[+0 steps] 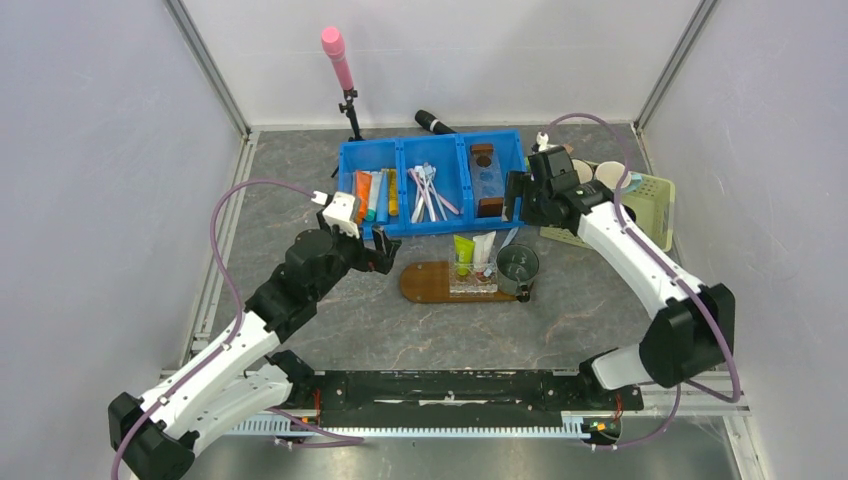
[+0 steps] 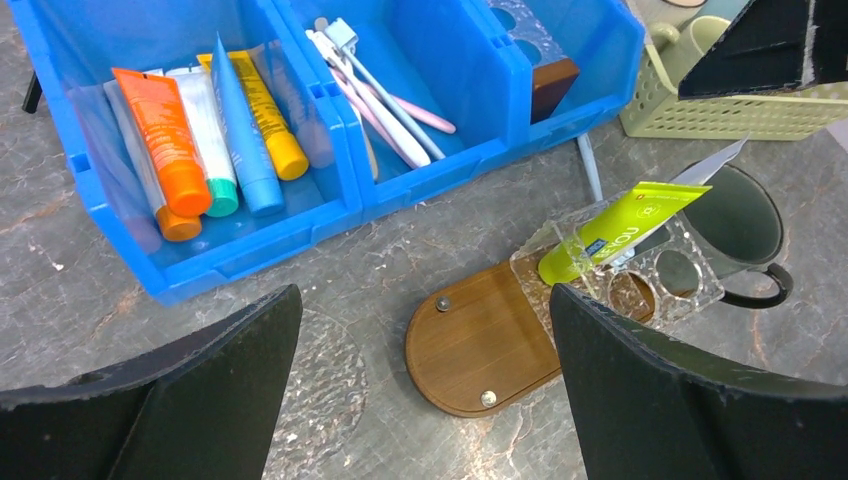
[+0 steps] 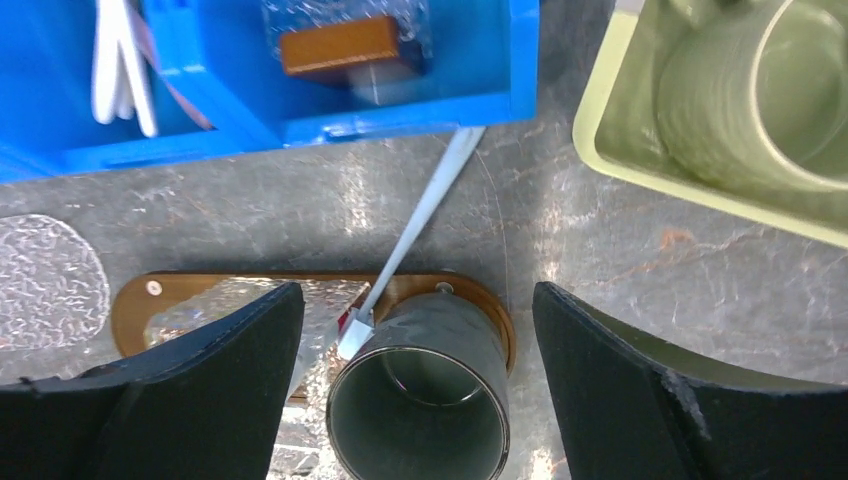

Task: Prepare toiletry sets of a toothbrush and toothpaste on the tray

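Note:
The dark brown oval tray (image 1: 425,283) lies in front of the blue bin; it also shows in the left wrist view (image 2: 480,345) and the right wrist view (image 3: 135,300). A clear holder (image 1: 470,283) on it holds the green toothpaste (image 1: 463,255) (image 2: 620,225) and the white toothpaste (image 1: 485,247), both upright. A dark grey mug (image 1: 517,266) (image 3: 420,400) stands on the tray's right end. The pale blue toothbrush (image 3: 420,215) (image 2: 590,170) leans from the clear holder toward the bin. My left gripper (image 1: 380,250) (image 2: 425,300) is open to the left of and behind the tray's left end. My right gripper (image 1: 515,195) (image 3: 418,295) is open behind the mug.
The blue bin (image 1: 400,225) holds orange, yellow and blue tubes (image 2: 210,130), pink toothbrushes (image 2: 385,95) and a wooden block (image 3: 345,45). A pale green basket (image 1: 655,205) with cups stands at right. A pink microphone (image 1: 337,55) on a stand and a black one (image 1: 432,122) are behind.

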Controlling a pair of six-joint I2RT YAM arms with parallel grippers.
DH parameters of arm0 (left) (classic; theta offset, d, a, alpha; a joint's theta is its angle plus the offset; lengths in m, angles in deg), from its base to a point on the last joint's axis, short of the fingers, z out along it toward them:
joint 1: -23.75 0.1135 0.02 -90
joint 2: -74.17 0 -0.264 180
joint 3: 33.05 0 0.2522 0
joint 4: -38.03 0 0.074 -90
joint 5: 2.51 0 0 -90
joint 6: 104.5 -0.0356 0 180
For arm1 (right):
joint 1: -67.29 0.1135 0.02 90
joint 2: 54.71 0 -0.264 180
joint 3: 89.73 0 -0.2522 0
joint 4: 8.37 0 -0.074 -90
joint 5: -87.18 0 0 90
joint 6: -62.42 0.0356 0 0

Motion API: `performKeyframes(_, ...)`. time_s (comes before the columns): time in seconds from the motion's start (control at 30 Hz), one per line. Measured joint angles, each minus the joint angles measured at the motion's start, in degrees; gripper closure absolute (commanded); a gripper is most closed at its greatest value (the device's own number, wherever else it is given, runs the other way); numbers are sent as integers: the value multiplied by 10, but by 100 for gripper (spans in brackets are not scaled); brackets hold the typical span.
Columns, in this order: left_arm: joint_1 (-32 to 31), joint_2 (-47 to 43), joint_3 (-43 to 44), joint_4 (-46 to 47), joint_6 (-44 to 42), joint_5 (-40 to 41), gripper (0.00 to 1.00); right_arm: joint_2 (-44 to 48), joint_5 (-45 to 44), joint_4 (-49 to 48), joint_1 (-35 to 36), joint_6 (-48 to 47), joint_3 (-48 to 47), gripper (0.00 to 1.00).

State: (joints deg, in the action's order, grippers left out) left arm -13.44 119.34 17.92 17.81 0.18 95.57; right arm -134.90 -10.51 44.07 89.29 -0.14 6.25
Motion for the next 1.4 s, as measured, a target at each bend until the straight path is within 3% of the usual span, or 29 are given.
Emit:
performKeyframes(0.27, 0, -6, -25, -3, -12, 7, 0, -62, 10, 15, -8, 29, 7, 35)
performKeyframes(0.47, 0, -2, -30, -2, -29, 8, 0, -116, 35, -14, -11, 50, 8, 43)
performKeyframes(1.17, 0, -2, -32, 6, -37, 9, 0, -203, 70, -115, -11, 114, 81, 45)
performKeyframes(1.4, 0, -2, -32, 7, -37, 9, 0, -209, 73, -145, -12, 130, 82, 59)
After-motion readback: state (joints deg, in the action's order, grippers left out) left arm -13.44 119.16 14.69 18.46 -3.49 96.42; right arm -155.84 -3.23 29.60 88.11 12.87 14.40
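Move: The blue-white toothbrush lying between the blue bin and the mug has its exposed handle some 16 cm below the right hand, about 3 cm left and 1 cm ahead. From that hand the grey mug is roughly 5 cm back and 2 cm left; the clear rack 5 cm back and 10 cm left; the blue bin's middle 12 cm ahead and 18 cm left. From the left hand the toothbrush lies about 9 cm ahead, 25 cm right and 21 cm below. Lower the right gripper about 15 cm towards the toothbrush handle, into the gap between the blue bin's near edge and the mug, easing slightly left and tipping the fingers some 20 degrees more steeply down. Close the fingers to about half open on the way, so the handle comes between the tips. Let the open, empty left gripper sink a couple of centimetres, then hold it there. ##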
